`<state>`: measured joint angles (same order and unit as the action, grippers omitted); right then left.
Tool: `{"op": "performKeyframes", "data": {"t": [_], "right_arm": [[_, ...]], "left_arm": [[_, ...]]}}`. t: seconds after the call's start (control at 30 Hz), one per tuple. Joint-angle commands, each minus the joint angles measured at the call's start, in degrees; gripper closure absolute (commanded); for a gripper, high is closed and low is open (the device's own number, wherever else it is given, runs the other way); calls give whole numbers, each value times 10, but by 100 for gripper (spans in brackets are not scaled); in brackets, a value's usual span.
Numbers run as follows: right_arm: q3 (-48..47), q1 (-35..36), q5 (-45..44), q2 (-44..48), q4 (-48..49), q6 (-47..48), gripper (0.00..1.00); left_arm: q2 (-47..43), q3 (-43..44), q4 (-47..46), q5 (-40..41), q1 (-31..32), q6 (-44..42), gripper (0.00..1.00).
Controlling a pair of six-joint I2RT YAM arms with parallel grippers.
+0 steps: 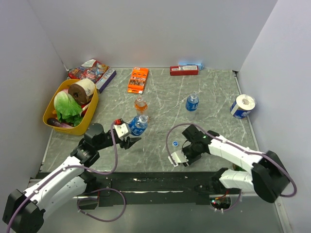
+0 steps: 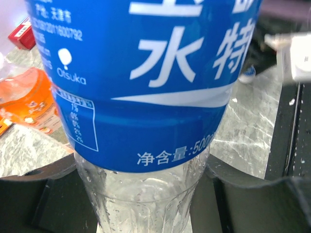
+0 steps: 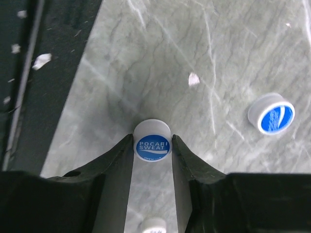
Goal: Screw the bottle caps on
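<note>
My left gripper (image 1: 130, 141) is shut on the clear lower body of a blue-labelled bottle (image 1: 138, 125), which fills the left wrist view (image 2: 146, 73); its neck has no cap. Behind it stand the orange-liquid bottle (image 1: 141, 104) and a second blue-labelled bottle (image 1: 192, 102). My right gripper (image 3: 152, 148) is down at the table, both fingertips (image 3: 127, 150) pressing the sides of a blue Pocari Sweat bottle cap (image 3: 152, 145). Another blue cap (image 3: 271, 114) lies behind it, to the left, also seen from above (image 1: 175, 143). A whitish cap (image 3: 154, 225) lies on the table, seen between the fingers.
A yellow basket (image 1: 51, 104) with lettuce and a paper roll sits at the left. A flat orange box (image 1: 138, 80), a red box (image 1: 183, 70) and a snack bag (image 1: 90, 70) line the back. A wrapped paper roll (image 1: 242, 106) lies right. White walls enclose the table.
</note>
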<state>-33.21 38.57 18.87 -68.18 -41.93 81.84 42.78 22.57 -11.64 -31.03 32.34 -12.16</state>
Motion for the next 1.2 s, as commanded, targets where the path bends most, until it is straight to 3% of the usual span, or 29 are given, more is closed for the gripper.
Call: {"op": "performKeyframes", "data": {"t": [0.0, 0.2, 0.43, 0.67, 1.17], "right_arm": [[-84, -7, 16, 90, -83, -41, 75], [-304, 0, 85, 161, -177, -117, 80], [-472, 44, 86, 112, -170, -165, 80], [-521, 122, 78, 55, -165, -145, 80], [-527, 172, 71, 20, -176, -117, 80]], "left_arm": [[17, -14, -43, -43, 6, -59, 99], [90, -8, -87, -91, 31, -166, 99], [152, 1, -153, -98, 60, -166, 99], [147, 5, -138, -90, 70, -162, 99], [144, 5, -133, -84, 74, -171, 99]]}}
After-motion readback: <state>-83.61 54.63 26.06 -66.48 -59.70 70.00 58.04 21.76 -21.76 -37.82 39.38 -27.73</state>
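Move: The open mouth of the clear blue-labelled bottle, held by the left hand, is about 18 cm left of the right hand, 3 cm farther out and some 31 cm higher. A loose blue cap lies about 6 cm ahead and 4 cm left of the right hand; the orange bottle stands around 16 cm ahead and 17 cm left. From the left hand, the pinched cap is roughly 23 cm right, 5 cm back and 18 cm below. Still pinching the blue cap, the right fingers carry it steeply up over 30 cm from table level, then left and slightly down to the bottle mouth, tipping some 30 degrees to point left and down. Keeping its grip on the bottle, the left hand brings it right and down, about 4 cm each, turning 15 degrees clockwise and leaning the mouth towards the cap. ##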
